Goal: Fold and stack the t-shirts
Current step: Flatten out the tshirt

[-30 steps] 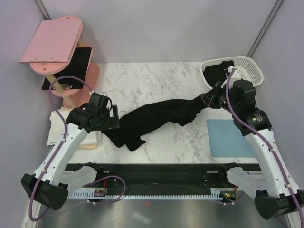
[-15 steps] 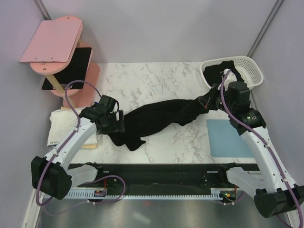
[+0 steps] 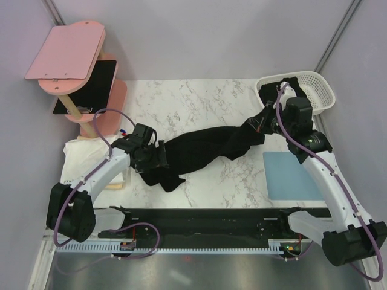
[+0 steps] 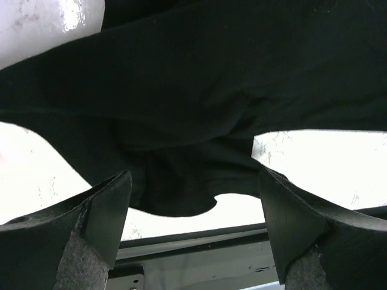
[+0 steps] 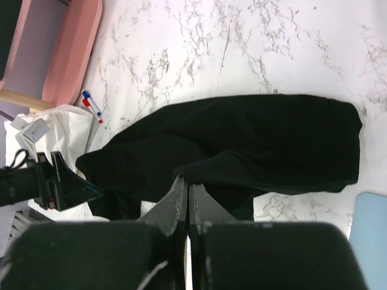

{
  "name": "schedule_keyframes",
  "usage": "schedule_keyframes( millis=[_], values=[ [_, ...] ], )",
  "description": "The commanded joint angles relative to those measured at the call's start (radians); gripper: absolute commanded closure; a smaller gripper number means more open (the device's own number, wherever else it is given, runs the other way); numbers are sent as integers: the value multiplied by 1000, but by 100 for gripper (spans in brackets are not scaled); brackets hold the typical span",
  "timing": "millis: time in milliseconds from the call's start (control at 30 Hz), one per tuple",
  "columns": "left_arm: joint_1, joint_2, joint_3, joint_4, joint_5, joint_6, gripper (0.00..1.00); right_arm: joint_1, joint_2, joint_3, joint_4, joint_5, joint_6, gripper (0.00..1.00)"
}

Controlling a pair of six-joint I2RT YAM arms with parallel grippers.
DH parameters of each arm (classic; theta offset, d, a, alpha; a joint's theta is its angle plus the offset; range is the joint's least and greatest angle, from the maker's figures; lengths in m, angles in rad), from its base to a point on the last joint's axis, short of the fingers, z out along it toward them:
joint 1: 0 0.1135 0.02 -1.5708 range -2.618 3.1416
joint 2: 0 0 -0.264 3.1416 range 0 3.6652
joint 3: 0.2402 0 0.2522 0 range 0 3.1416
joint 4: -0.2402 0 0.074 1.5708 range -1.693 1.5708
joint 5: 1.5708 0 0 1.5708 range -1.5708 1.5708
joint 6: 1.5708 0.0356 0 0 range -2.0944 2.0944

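One black t-shirt (image 3: 199, 151) lies stretched in a long bunched band across the marble table (image 3: 199, 103). My right gripper (image 3: 260, 124) is shut on its right end, and in the right wrist view the closed fingertips (image 5: 188, 188) pinch a fold of that t-shirt (image 5: 254, 139). At the shirt's left end my left gripper (image 3: 159, 157) stands open. Its wide-spread fingers (image 4: 106, 208) hover above the fabric (image 4: 199, 90) without clamping it. Another black t-shirt (image 3: 275, 90) sits in the white basket (image 3: 317, 81).
A pink stand (image 3: 66, 57) holding a glossy black rectangle (image 3: 91, 84) is at the far left. White cloth (image 3: 75, 158) lies beside the left arm. A pale blue mat (image 3: 293, 176) lies at the right, and a black rail (image 3: 199, 220) runs along the near edge.
My left arm has swung right, bringing its gripper over the shirt's left end with the jaws slightly narrower. The right gripper has kept the shirt's right end nearly in place.
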Motion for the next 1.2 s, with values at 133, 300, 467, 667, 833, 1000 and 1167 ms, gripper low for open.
schedule_keyframes(
  millis=[133,300,467,667,833,1000,1167],
  values=[
    [-3,33,40,77,-26,-44,9,-14,218,285,173,98,-3,100],
    [-1,55,86,90,-52,-30,8,-32,335,333,297,144,26,100],
    [-3,88,135,111,-52,-27,7,-60,467,396,357,145,42,100],
    [-3,99,160,148,-20,-25,8,-91,574,454,422,141,75,100],
    [-1,55,147,152,2,-18,8,-123,664,535,454,141,115,100],
    [-3,27,124,183,85,-22,9,-137,724,607,514,116,151,100],
    [-33,9,77,258,187,-33,13,-137,773,657,546,60,194,100]
  ],
)
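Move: Up over the right part of the table, the right hand already pinches the t-shirt's corner; the far table edge lies about 24 cm ahead and 23 cm below, the basket 18 cm ahead and 15 cm right, the blue mat 13 cm back and 14 cm right. Just under the open left hand, some 3 cm down and 4 cm back, lies the t-shirt's near left part; the white cloth pile is 22 cm to that hand's left, level with it. Sweeping forward fast, the right hand keeps its shut pinch on the corner and carries it about 25 cm to the far table edge, past the basket's left side, arching up some 6 cm, dipping, then rising again while it turns clockwise and its fingertips tilt up. The left hand, still wide open, goes some 5 cm forward over the t-shirt, then lifts and drifts right, away from the cloth. ##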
